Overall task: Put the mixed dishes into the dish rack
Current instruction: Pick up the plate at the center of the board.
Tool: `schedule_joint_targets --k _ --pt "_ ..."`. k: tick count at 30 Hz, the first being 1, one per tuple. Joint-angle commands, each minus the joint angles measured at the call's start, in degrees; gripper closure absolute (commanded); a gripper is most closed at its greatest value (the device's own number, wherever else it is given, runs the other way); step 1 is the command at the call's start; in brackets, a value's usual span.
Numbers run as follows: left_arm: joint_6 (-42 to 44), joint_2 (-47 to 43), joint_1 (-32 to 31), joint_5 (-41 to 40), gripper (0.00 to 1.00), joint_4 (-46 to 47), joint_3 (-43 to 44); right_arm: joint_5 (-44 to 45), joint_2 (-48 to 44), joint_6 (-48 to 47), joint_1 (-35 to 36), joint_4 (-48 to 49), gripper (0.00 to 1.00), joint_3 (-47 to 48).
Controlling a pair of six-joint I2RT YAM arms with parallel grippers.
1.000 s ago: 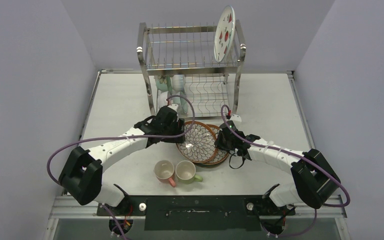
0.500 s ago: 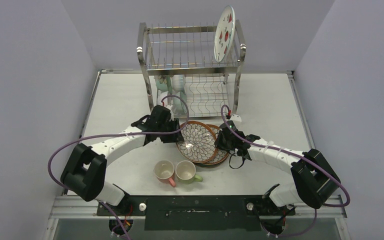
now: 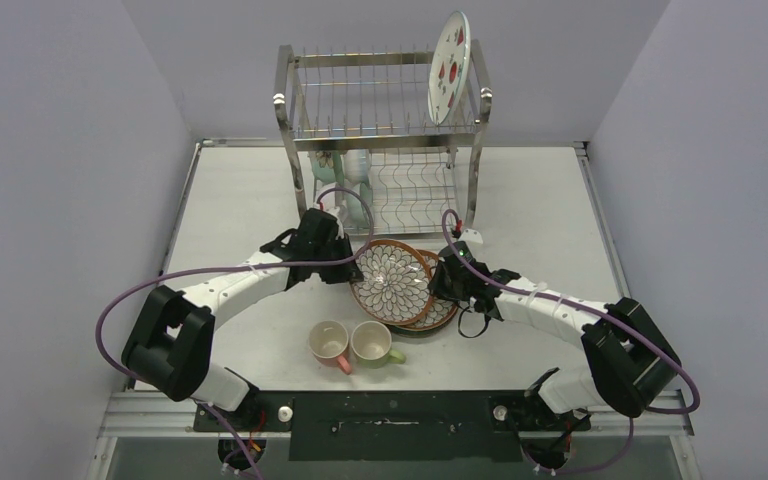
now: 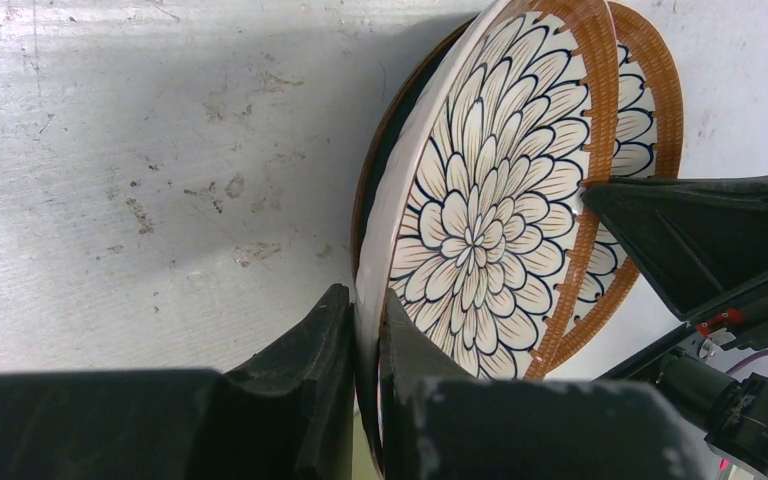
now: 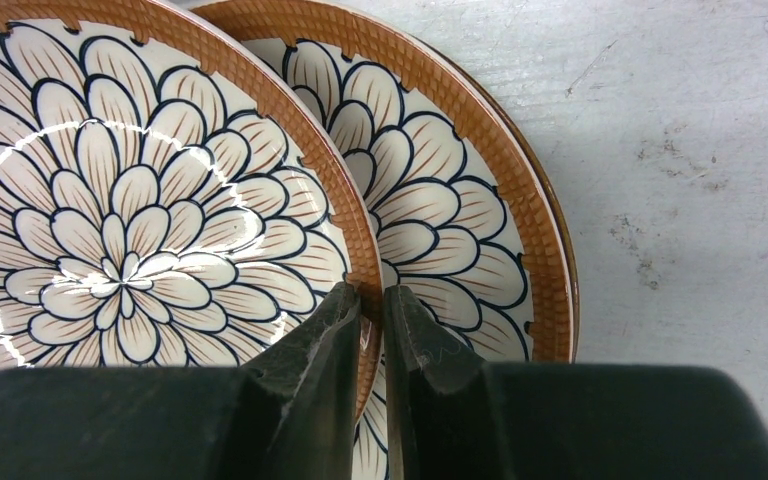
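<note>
The upper brown-rimmed petal plate [image 3: 392, 282] [image 4: 480, 200] [image 5: 130, 220] is tilted over a second petal plate [image 3: 443, 312] [image 4: 650, 110] [image 5: 450, 200] in front of the dish rack [image 3: 380, 130]. My left gripper [image 3: 352, 266] [image 4: 368, 320] is shut on the upper plate's left rim. My right gripper [image 3: 438, 283] [image 5: 372, 300] is shut on its right rim. A strawberry plate [image 3: 450, 68] stands in the rack's top tier. Mint-green bowls [image 3: 345, 170] sit in the lower tier. A pink mug [image 3: 328, 342] and a green mug [image 3: 372, 343] stand near the front.
The rack stands at the table's far middle, just behind both grippers. The two mugs stand close below the plates, between the arms. Grey walls close in on both sides of the white table [image 3: 240, 200].
My left gripper's jaws have closed on the upper petal plate's left rim, and the arm has drawn slightly left. The plate's left edge is still tipped up. The right arm has not moved.
</note>
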Motion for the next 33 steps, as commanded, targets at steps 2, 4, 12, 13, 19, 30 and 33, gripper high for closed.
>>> schedule_joint_targets --k 2,4,12,13,19,30,33 --pt "0.1 -1.2 0.5 4.5 1.00 3.5 0.1 1.0 0.4 -0.2 0.3 -1.9 1.00 -0.9" --pt "-0.7 -1.8 0.9 5.3 1.00 4.9 -0.4 1.2 -0.1 -0.2 0.2 -2.5 1.00 -0.7" --pt "-3.8 -5.3 2.7 8.7 1.00 11.2 -2.5 2.0 -5.3 -0.5 0.1 -6.0 0.73 0.1" --pt "-4.1 -5.8 2.9 9.1 1.00 11.8 -2.7 2.0 -6.3 -0.5 0.0 -6.5 0.69 0.2" --pt "-6.3 -8.0 4.0 11.5 1.00 14.6 -3.2 2.1 -13.5 -1.1 -0.4 -9.5 0.52 0.8" --pt "-12.3 -12.4 5.7 18.1 1.00 23.2 -4.6 -3.7 -26.0 1.2 -1.5 -7.9 0.25 0.1" --pt "-14.0 -13.7 6.0 19.8 1.00 24.9 -5.0 -4.7 -28.0 2.0 -1.8 -7.6 0.20 0.5"
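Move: Between the two hands lies the flower plate they already pinch by opposite rims, tilted over its stack: its middle is about 8 cm right of the left hand, level ahead and 2 cm lower. From the right hand that middle is some 9 cm left, 2 cm ahead and 2 cm higher. The plate stack lies about 12 cm right, 2 cm back and 6 cm below the left hand; the green mug stands roughly 12 cm back, 3 cm right and 4 cm below it. Keeping its pinch on the plate's left rim, the left hand stays nearly in place at first, then lifts straight up about 6 cm from the stack, rolling some 20 degrees so its right side rises. Meanwhile the right hand opens wide, lets go of the right rim and climbs about 11 cm, easing slightly back and right. ##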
